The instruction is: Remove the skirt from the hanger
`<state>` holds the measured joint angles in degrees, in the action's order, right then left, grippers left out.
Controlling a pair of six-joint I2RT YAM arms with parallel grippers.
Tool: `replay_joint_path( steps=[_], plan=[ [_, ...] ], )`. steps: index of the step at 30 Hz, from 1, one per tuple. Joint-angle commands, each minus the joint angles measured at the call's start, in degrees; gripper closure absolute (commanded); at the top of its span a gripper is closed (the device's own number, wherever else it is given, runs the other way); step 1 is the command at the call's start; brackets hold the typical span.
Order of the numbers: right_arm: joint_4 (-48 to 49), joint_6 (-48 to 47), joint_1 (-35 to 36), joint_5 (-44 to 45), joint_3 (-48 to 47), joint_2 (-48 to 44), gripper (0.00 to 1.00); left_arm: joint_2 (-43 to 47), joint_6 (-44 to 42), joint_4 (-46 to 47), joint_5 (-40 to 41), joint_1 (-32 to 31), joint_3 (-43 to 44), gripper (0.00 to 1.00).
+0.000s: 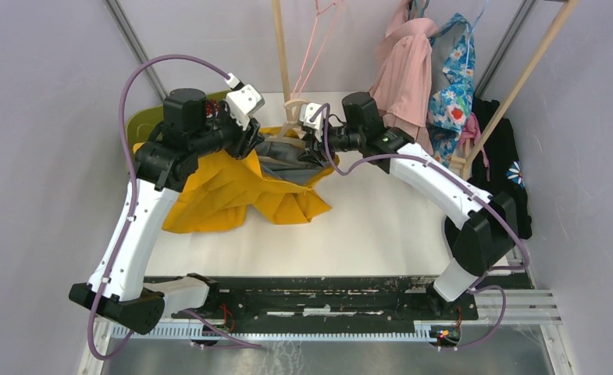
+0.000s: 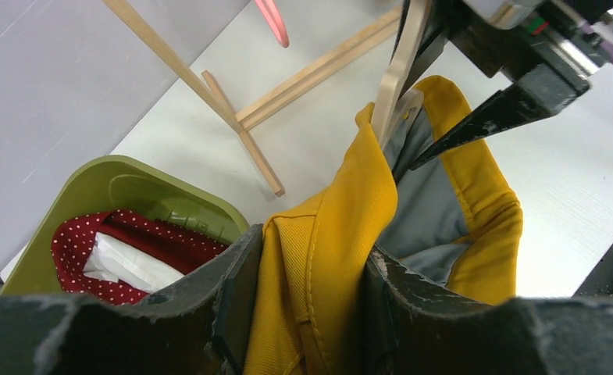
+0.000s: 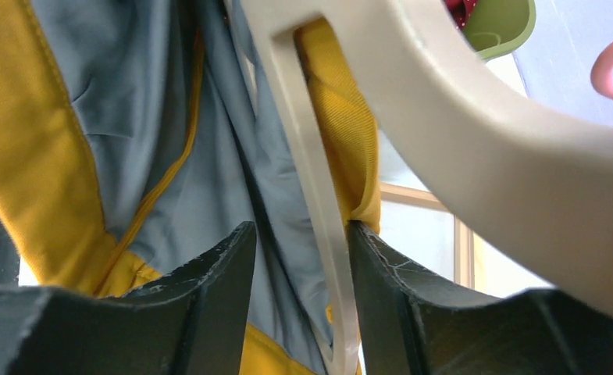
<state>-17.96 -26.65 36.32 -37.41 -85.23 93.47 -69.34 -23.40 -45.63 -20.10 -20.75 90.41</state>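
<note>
The yellow skirt [image 1: 225,191] with grey lining lies spread on the white table, its waistband lifted between the arms. My left gripper [image 1: 248,141] is shut on a yellow fold of the waistband [image 2: 326,234], which fills the gap between both fingers [image 2: 233,289]. The cream hanger [image 1: 291,109] stands at the waistband's top [image 2: 397,70]. My right gripper [image 1: 312,148] is open around the hanger's thin bar [image 3: 318,203] and the grey lining [image 3: 170,117]. The bar rests against the right finger [image 3: 397,289]; the left finger stands apart from it.
A green bin [image 1: 143,121] holding a red dotted cloth [image 2: 131,234] sits behind the left arm. A wooden rack [image 2: 209,86] stands at the back, hung with pink [image 1: 404,70], blue floral [image 1: 451,86] and black [image 1: 506,156] garments. A pink hanger [image 1: 318,39] hangs above.
</note>
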Motion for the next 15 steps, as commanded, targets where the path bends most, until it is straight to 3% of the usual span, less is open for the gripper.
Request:
replay_joint_path(
  steps=[1,2,5,12,15],
  plan=[
    [4.2,3.3,0.7,-1.1,-3.7,2.1,0.56,1.1,0.6,7.7,-2.7,-0.5,4.4,0.97],
    [4.8,4.0,0.7,-1.2,-3.9,2.4,0.63,1.0,0.6,7.7,-2.7,-0.5,4.5,0.97],
    [7.0,6.1,1.0,-0.5,-3.2,3.5,0.97,0.8,1.0,7.8,-3.2,-0.7,5.1,0.97],
    [5.2,6.5,2.6,1.6,-3.7,3.3,0.99,0.3,1.0,8.0,-3.1,-0.9,4.9,0.97],
    [3.4,10.4,2.6,7.1,-5.7,1.3,0.99,0.0,0.9,7.9,-2.9,-0.8,4.8,0.97]
  ],
)
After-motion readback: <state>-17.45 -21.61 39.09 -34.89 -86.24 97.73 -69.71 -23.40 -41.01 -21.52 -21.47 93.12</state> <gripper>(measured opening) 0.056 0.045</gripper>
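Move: The right hand's open fingers straddle a wooden bar of the hanger, the stretch to be gripped lying about 2 cm to the left and 2 cm below, neither ahead nor back; the hanger's ring stands some 8 cm ahead, 4 cm left and 4 cm higher. From the left hand, already pinching the yellow skirt's edge, that bar lies roughly 8 cm right, level fore-and-aft and 2 cm lower; the green bin sits about 18 cm left, 10 cm ahead and 30 cm below. The right hand shuts its half-open fingers onto one bar of the hanger and carries on to the left and down, about 3.5 cm in all, keeping the bar pinched as it goes towards the skirt under the left hand. The left hand rises some 3.5 cm, drifting slightly right with its fingertips tipping up a little, away from the skirt it was pinching, and its fingers end fully closed with none of the cloth between them. ##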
